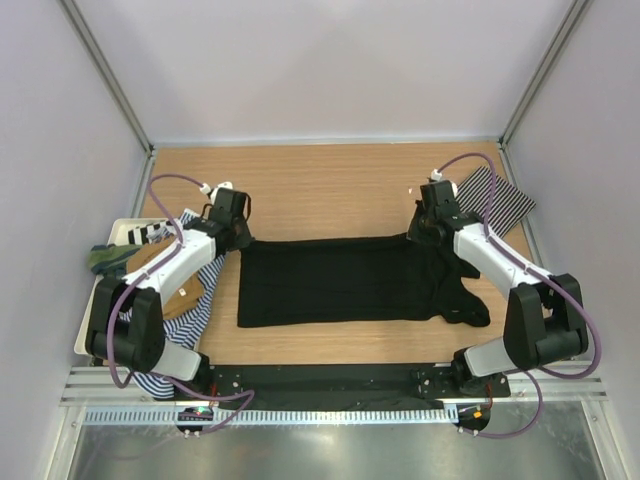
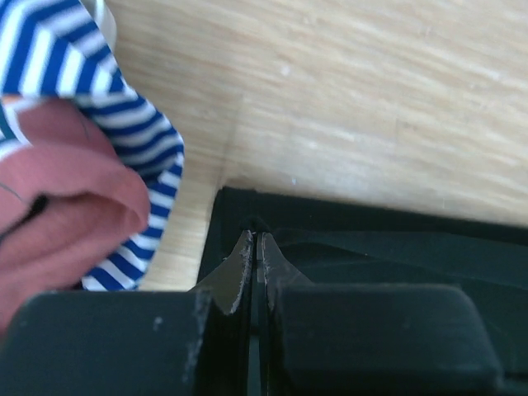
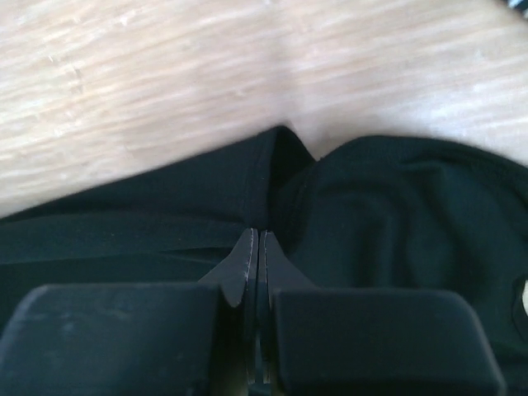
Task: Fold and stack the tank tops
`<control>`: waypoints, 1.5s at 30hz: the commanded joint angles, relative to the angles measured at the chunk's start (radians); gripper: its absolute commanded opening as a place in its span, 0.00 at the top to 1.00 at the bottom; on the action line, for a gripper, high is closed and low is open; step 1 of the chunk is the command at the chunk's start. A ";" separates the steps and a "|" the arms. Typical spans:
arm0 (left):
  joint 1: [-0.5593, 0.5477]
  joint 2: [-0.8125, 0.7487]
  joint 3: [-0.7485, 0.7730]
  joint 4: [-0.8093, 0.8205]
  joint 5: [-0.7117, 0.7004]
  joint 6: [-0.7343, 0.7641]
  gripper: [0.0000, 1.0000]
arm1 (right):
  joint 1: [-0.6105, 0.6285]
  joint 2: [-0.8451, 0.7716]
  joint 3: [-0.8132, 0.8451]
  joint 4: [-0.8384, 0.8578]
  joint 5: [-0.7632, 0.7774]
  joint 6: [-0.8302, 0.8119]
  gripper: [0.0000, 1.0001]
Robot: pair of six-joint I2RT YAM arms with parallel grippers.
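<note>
A plain black tank top [image 1: 330,280] lies spread across the middle of the table, its right end bunched toward the near right. My left gripper [image 1: 238,238] is shut on its far left corner [image 2: 239,202], the fingertips [image 2: 244,247] pressed together on the cloth. My right gripper [image 1: 418,236] is shut on the far edge near the right end, the fingertips [image 3: 247,247] closed on a black fold [image 3: 396,206]. A finely black-and-white striped tank top [image 1: 500,200] lies folded at the far right.
A white tray [image 1: 118,232] at the left edge holds a heap of tops: blue-and-white striped [image 1: 195,305], tan [image 1: 160,265] and green [image 1: 108,258]. The striped one [image 2: 140,140] hangs close beside my left gripper. Walls enclose the table on three sides.
</note>
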State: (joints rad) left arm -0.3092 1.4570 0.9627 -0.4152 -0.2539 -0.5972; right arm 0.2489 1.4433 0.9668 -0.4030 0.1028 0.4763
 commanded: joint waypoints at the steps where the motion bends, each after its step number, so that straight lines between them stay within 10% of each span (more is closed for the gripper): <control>1: -0.024 -0.063 -0.033 0.013 -0.028 -0.018 1.00 | 0.007 -0.075 -0.048 0.015 -0.015 0.013 0.99; 32: -0.065 -0.215 -0.357 0.047 0.039 -0.154 0.92 | 0.009 -0.356 -0.439 0.058 -0.014 0.197 0.93; 36: -0.105 -0.202 -0.360 0.047 0.016 -0.162 0.76 | 0.009 -0.373 -0.445 0.047 -0.009 0.199 0.67; 45: -0.120 -0.351 -0.322 -0.068 -0.062 -0.184 0.55 | 0.010 -0.454 -0.413 -0.045 0.066 0.191 0.41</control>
State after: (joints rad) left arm -0.4255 1.1728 0.5983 -0.4400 -0.2497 -0.7589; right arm 0.2546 1.0054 0.5182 -0.3988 0.1070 0.6609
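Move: Both hands already hold the far-side layer of the black tank top, lifted. Its middle lies about 10 cm back, 27 cm right and 7 cm below the left hand; from the right hand, 10 cm back and 14 cm left. The clothes bin sits 25 cm left and 12 cm back of the left hand. The striped stack is 21 cm right and 10 cm ahead of the right hand. Both hands draw the held black layer back about 10 cm, lowering it some 6 cm, then open to release. ##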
